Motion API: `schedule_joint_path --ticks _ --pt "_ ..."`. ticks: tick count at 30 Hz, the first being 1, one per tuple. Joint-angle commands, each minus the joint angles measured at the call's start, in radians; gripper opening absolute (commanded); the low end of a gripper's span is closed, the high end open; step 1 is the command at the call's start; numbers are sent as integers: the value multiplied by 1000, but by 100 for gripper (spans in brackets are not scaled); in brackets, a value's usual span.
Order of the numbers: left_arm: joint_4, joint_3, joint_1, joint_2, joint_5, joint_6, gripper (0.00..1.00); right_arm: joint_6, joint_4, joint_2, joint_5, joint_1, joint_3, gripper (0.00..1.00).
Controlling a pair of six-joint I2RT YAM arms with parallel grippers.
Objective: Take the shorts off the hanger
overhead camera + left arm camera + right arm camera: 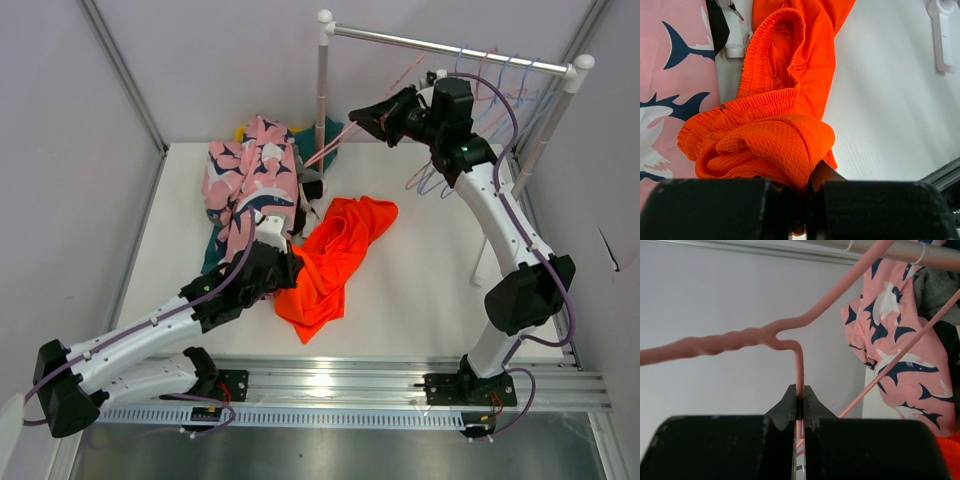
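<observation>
The bright orange shorts (335,255) lie crumpled on the white table, off the hanger. My left gripper (287,272) is shut on their near end, and the left wrist view shows the mesh fabric (775,120) bunched between the closed jaws (805,197). The pink shorts with navy sharks (245,185) lie in a heap at the back left. My right gripper (360,117) is raised beside the rack. It is shut on the wire of a bare pink hanger (740,340), just below its twisted neck (799,399).
A metal rail (450,47) on white posts crosses the back right, with several empty wire hangers (500,80) on it. Teal fabric (328,132) shows behind the pink heap, and grey fabric (935,285) too. A white rack foot (942,35) lies on the table to the right of the orange shorts.
</observation>
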Motion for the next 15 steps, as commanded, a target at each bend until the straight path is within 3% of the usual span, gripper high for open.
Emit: schedule_joint_path --ticks 1,15 --pt "63 1 -12 -13 -1 -16 0 63 139 -22 48 -5 41 0" --pt "94 -30 -12 -2 10 -9 0 156 242 13 130 -15 106 0"
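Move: The rod that my right hand's pink hanger is being brought to runs about 14 cm ahead and 15 cm above this hand. Its left post is some 15 cm ahead and 7 cm left; the empty hangers hang about 33 cm right, 5 cm ahead, roughly level. From my left hand, that stretch of rod lies some 34 cm ahead, 15 cm right and 38 cm up. I lift the emptied pink hanger with my right hand, about 6 cm up and only slightly forward, bringing it towards the rod. My fingers stay shut on it near its neck, and the wrist turns some 10 degrees so that the fingertips tip upward. My left hand stays put, still gripping the orange shorts. ##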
